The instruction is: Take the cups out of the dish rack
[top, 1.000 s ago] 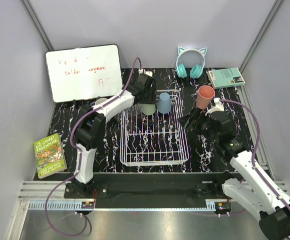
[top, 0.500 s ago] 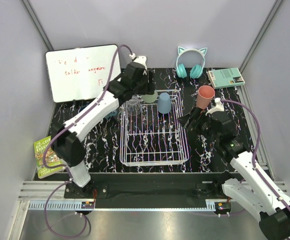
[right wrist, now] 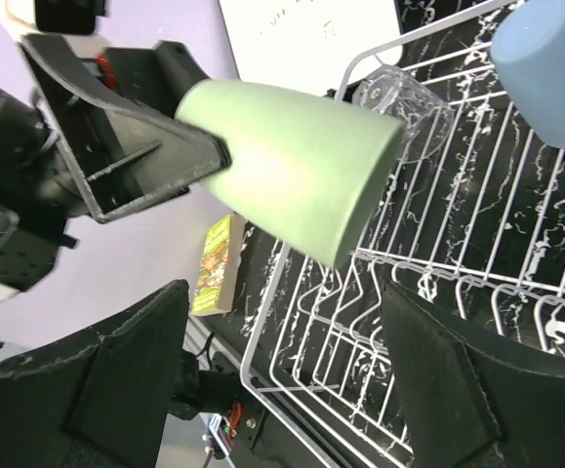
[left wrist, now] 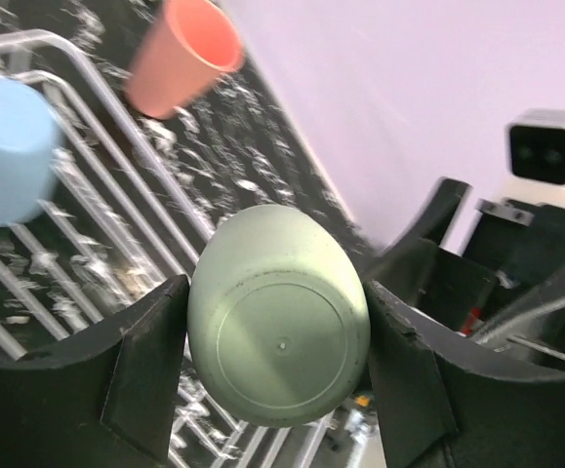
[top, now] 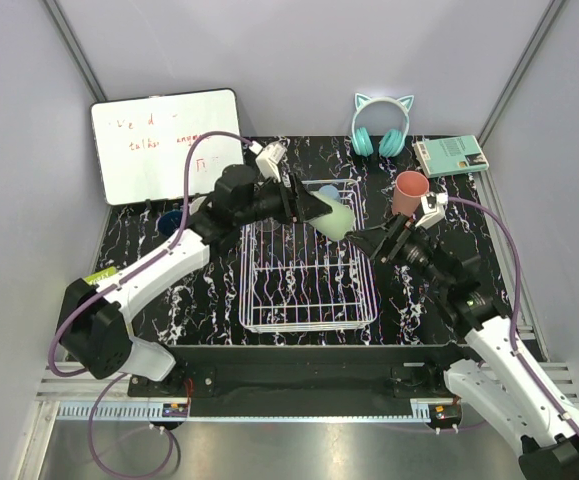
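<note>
My left gripper (top: 324,210) is shut on the sage-green cup (top: 336,218) and holds it on its side in the air over the back right of the white wire dish rack (top: 307,318). In the left wrist view the cup's base (left wrist: 278,341) fills the gap between the fingers. My right gripper (top: 374,243) is open and empty just right of the cup, and the cup's base is just in front of its fingers. The light-blue cup (right wrist: 545,68) and the clear glass (right wrist: 399,97) stand upside down at the rack's back. The salmon-pink cup (top: 409,193) stands on the table right of the rack. A dark mug (top: 172,220) sits left of the rack.
A whiteboard (top: 167,145) leans at the back left. Teal cat-ear headphones (top: 381,125) and a teal box (top: 451,155) lie at the back right. A green book (top: 99,277) lies at the left edge, partly under my left arm.
My left arm lifted the sage-green cup out of the rack's back and swung it right, towards the right gripper. My right gripper rose and turned to face the cup.
</note>
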`<state>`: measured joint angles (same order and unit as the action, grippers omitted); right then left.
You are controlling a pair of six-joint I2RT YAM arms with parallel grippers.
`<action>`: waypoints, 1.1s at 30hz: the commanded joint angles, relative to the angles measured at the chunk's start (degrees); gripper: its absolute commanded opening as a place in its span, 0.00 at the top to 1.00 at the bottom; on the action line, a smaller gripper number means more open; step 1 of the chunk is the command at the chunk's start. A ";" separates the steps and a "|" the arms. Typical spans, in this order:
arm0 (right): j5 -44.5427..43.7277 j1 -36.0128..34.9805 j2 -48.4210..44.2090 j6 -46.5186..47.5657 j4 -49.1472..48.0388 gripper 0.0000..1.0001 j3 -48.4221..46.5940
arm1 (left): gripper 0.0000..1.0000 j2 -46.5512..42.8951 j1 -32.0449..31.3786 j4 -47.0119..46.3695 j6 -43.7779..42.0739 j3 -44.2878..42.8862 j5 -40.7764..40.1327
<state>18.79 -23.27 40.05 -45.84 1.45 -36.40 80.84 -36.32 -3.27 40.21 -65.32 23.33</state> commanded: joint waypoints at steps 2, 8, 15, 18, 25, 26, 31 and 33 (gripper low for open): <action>3.27 -0.29 -1.91 -1.62 -4.35 0.14 -0.07 | 1.00 -1.82 0.02 -18.00 9.01 3.61 9.01; 4.15 -0.29 -1.03 -2.32 -6.63 0.16 0.63 | 1.00 -2.17 0.02 -23.44 12.61 7.04 10.50; 6.00 -0.38 3.71 -4.07 -12.61 0.24 0.89 | 1.00 -2.53 -0.60 -28.11 15.95 10.82 11.91; 7.05 -0.55 5.82 -5.13 -15.51 0.32 0.89 | 1.00 -2.35 -0.95 -29.42 16.57 12.06 12.26; 6.97 -1.69 8.29 -5.83 -18.41 0.61 0.98 | 1.00 -0.95 -2.88 -30.75 16.92 12.58 12.70; 7.05 -1.78 8.46 -5.92 -18.50 0.68 0.98 | 1.00 -0.77 -2.97 -30.75 17.01 12.50 12.70; 6.27 -1.96 7.76 -5.84 -17.01 1.00 1.42 | 1.00 -0.24 -3.32 -29.87 16.92 12.50 12.79; 5.65 -1.87 6.45 -5.31 -15.35 1.00 1.69 | 0.88 -0.42 -3.32 -26.64 15.44 12.06 12.18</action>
<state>26.50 -24.14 46.54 -55.29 -18.09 -35.22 80.62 -37.43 -32.82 60.97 -52.66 35.22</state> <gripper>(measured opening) 0.061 0.683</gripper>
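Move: The green cup is already in the left fingers, its middle about 4 cm to their right and 2 cm ahead. From the open right hand it lies roughly 9 cm to the left and 7 cm ahead, at much the same height. The blue cup stands in the rack some 19 cm ahead of the right hand, 8 cm to its left and 18 cm below. The red cup is about 20 cm ahead, 13 cm right and 22 cm below. The green cup, still held by the left hand, is brought back about 5 cm and slightly up and right as that hand turns some 20 degrees, fingers tipping up and swinging clockwise. The right hand rises about 4 cm and goes 3 cm left to the cup's open end, then shuts its fingers late and pinches the rim wall, one finger inside the mouth. ##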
